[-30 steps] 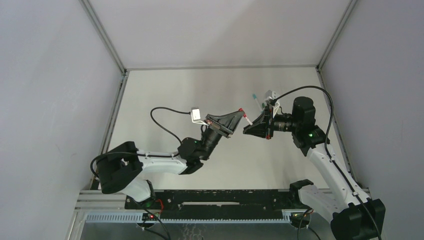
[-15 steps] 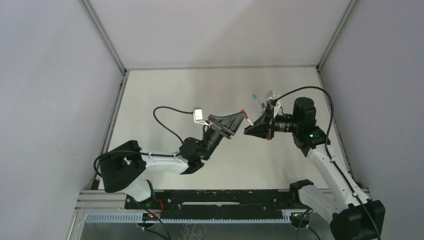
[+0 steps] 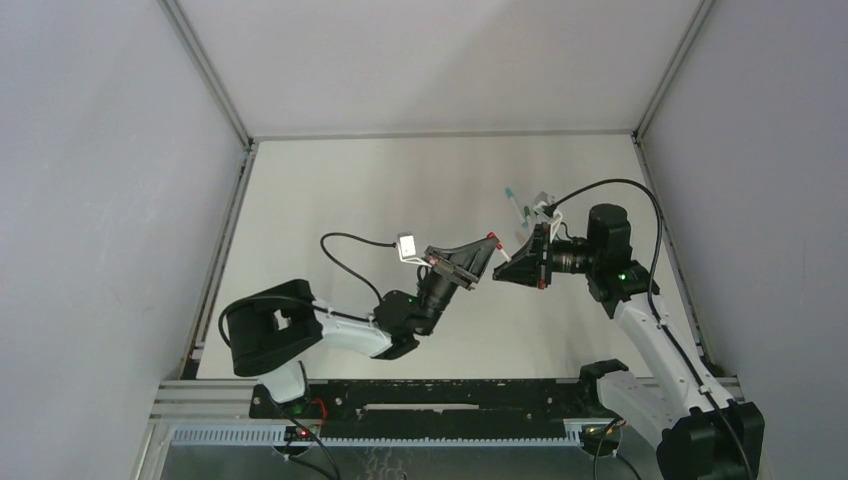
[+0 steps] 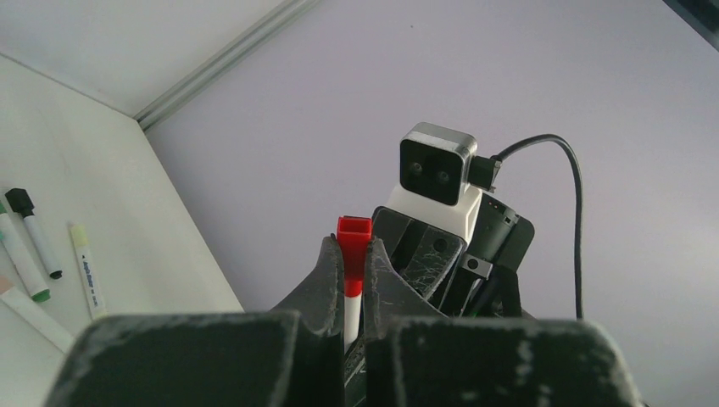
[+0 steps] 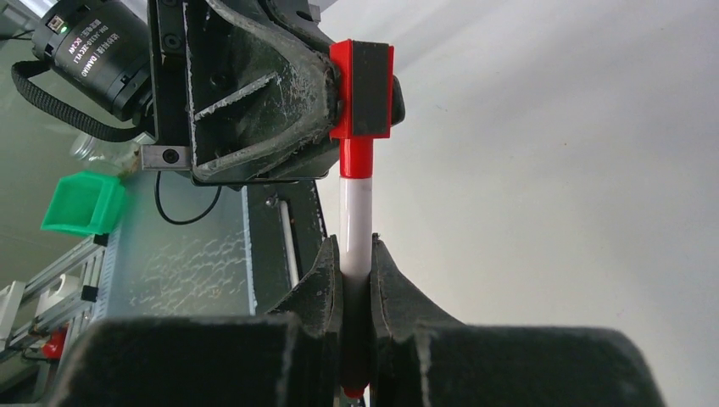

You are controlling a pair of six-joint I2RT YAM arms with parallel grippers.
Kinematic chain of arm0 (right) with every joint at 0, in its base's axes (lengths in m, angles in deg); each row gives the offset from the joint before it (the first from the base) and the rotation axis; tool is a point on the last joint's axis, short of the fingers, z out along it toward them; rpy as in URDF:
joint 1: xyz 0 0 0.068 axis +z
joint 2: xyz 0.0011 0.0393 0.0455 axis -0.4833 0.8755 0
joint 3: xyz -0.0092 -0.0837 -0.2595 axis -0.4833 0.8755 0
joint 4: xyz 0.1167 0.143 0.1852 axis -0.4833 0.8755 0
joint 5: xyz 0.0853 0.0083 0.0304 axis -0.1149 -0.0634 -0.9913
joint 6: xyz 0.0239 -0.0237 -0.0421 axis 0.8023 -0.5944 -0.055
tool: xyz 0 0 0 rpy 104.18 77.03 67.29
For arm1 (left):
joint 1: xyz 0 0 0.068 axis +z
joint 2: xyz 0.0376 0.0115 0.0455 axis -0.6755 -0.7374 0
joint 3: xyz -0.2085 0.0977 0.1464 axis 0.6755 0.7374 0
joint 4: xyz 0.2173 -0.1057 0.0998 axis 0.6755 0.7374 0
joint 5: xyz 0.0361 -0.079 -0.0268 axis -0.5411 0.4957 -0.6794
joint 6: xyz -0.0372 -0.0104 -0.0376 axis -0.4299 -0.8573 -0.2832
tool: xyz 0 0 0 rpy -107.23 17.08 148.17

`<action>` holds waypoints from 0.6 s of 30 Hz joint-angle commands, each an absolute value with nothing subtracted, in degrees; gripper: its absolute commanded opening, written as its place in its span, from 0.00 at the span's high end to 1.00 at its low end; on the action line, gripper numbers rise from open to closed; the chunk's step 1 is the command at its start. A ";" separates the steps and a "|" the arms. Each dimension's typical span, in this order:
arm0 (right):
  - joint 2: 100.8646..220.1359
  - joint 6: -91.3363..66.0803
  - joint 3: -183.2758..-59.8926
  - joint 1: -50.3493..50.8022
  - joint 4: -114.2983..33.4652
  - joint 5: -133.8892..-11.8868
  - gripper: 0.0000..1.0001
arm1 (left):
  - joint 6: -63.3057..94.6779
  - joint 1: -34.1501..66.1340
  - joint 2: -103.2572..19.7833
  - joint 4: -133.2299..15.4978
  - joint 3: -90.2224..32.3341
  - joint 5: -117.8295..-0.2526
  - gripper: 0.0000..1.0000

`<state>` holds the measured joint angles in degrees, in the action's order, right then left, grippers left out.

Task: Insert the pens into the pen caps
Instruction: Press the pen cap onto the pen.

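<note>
My left gripper [image 4: 353, 248] is shut on a red pen cap [image 4: 353, 236]. A white pen barrel [image 4: 352, 314] runs down out of the cap between the fingers. In the right wrist view my right gripper [image 5: 356, 252] is shut on that white pen [image 5: 356, 216], whose red collar sits in the red cap [image 5: 362, 89]. The top view shows both grippers tip to tip above the table's middle right, left gripper [image 3: 486, 245] and right gripper [image 3: 501, 267], with the cap [image 3: 491, 237] between them. More pens [image 4: 38, 242] lie on the table.
Loose pens [image 3: 518, 205] lie on the white table behind the right arm, one with a black cap [image 4: 19, 202], one yellow-green [image 4: 86, 270]. A green bin [image 5: 80, 203] sits off the table's near side. Grey walls close in the left, right and back.
The left arm has swung right and nearer, carrying the cap slightly toward the near edge. The right gripper followed a little with the pen. Both grips stayed shut.
</note>
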<state>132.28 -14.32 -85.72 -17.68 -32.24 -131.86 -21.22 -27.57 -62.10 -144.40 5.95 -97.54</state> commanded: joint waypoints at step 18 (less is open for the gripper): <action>136.90 -38.19 -90.33 -19.24 -24.88 -132.90 1.00 | -20.14 -29.53 -43.53 -129.47 17.74 -94.74 0.42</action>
<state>136.41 -31.65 -88.12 -18.03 -26.42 -134.39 -20.94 -31.31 -50.82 -135.96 15.13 -95.36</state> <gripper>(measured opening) 0.115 0.530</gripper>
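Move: The left hand already has the red pen cap between its nearly shut fingers. The pen held by the right hand has its middle some 5 cm below the left hand, about 1 cm back and 1 cm right. From the right hand, the cap stands about 6 cm up, 1 cm ahead and 1 cm left. A teal-capped pen lies on the table roughly 28 cm ahead of the left hand, 10 cm right and 28 cm below; a green-capped pen lies 3 cm nearer and 3 cm farther right than that one. Backing off after barely moving at first, the left hand opens its fingers to about half, lets go of the red cap and draws some 4 cm back, with about 2 cm down and 2 cm left. The right hand keeps its grip on the pen, dips about 1.5 cm and slightly back, then comes forward again, rolling about 10 degrees so the pen's top leans back. ##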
